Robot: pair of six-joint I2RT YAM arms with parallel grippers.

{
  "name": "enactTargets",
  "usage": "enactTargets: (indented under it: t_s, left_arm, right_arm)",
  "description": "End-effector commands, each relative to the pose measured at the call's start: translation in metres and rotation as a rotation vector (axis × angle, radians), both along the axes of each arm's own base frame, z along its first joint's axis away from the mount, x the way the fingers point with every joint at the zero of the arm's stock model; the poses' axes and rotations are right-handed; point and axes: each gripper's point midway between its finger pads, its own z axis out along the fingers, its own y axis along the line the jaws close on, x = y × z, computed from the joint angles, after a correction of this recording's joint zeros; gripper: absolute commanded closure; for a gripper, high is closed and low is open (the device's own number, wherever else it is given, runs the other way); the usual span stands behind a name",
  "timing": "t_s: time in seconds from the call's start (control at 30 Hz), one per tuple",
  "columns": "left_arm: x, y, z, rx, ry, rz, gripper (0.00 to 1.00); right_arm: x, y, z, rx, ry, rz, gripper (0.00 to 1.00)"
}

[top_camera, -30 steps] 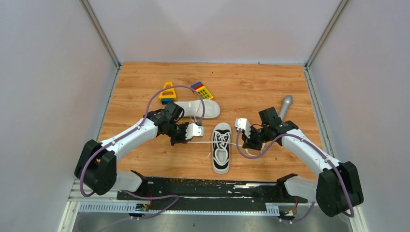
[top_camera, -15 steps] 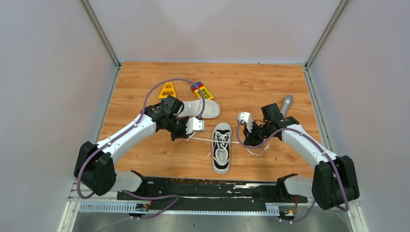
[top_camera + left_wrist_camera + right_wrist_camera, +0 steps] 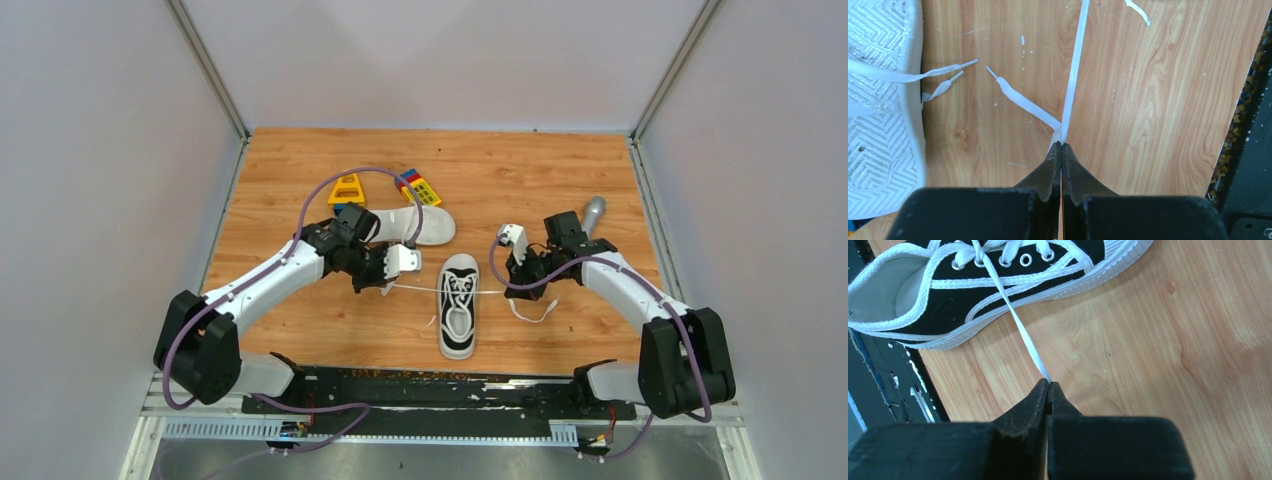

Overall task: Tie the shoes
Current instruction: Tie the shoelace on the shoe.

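One black shoe [image 3: 458, 318] with a white toe cap stands upright at the table's middle front, toe away from the near edge. Its mate [image 3: 415, 226] lies sole-up behind it, and its white ribbed sole [image 3: 878, 110] fills the left of the left wrist view. My left gripper [image 3: 388, 285] [image 3: 1061, 144] is shut on a white lace [image 3: 1074, 65] left of the upright shoe. My right gripper [image 3: 508, 290] [image 3: 1048, 382] is shut on the other lace [image 3: 1018, 325], which runs taut from the shoe's eyelets [image 3: 998, 280]. The two laces stretch out sideways in a nearly straight line.
Colourful toy blocks [image 3: 347, 189] [image 3: 420, 186] sit behind the overturned shoe. A grey metal cylinder [image 3: 592, 212] lies at the right, just behind my right arm. A black rail [image 3: 430, 385] runs along the near edge, and walls close in both sides.
Both grippers have shifted slightly away from the near edge with the laces held. The right wrist has swung outward, and the lace line has tightened.
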Motion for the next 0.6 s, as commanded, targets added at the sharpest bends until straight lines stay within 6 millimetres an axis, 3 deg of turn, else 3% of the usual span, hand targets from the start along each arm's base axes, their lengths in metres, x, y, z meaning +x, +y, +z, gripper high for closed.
enactTargets:
  t_s: [0.0, 0.17, 0.27, 0.3, 0.43, 0.57]
  left_arm:
    - [0.01, 0.026, 0.001, 0.069, -0.03, 0.103, 1.0]
    - [0.01, 0.027, -0.004, 0.079, -0.021, 0.108, 1.0]
    - [0.004, 0.013, 0.003, 0.01, 0.02, 0.073, 1.0]
    - [0.0, 0.009, 0.005, -0.005, 0.047, 0.064, 0.92]
    - [0.004, -0.015, 0.042, -0.132, 0.084, 0.094, 0.66]
    - [0.022, -0.019, 0.081, -0.187, 0.042, 0.24, 0.52]
  right_arm:
    - [0.016, -0.019, -0.006, -0.072, -0.022, -0.086, 1.0]
    - [0.019, -0.025, -0.014, -0.086, -0.017, -0.121, 1.0]
    - [0.016, -0.011, 0.005, 0.0, 0.002, -0.093, 0.99]
    - [0.015, -0.004, 0.015, 0.043, 0.012, -0.085, 0.94]
    - [0.018, 0.012, 0.052, 0.136, 0.059, -0.097, 0.68]
    - [0.033, 0.006, 0.088, 0.15, 0.036, -0.16, 0.59]
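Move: Each hand grips one end of the shoelace, pulled straight across the black shoe. The knot on that shoe lies some 13 cm to the right of the left hand, about 1 cm back and a couple of centimetres lower. From the right hand it is roughly 9 cm to the left, level fore and aft and at about its height. The white shoe is about 12 cm ahead of the left hand, 5 cm to its right and some 5 cm lower. Both hands still pinch their ends of the taut lace and hold nearly in place, creeping under 1 cm forward. Then the fingers of both part to somewhat under half open, let go of the lace, and the hands rise away from it, the left about 3 cm, the right about 4 cm while also easing a little forward. ##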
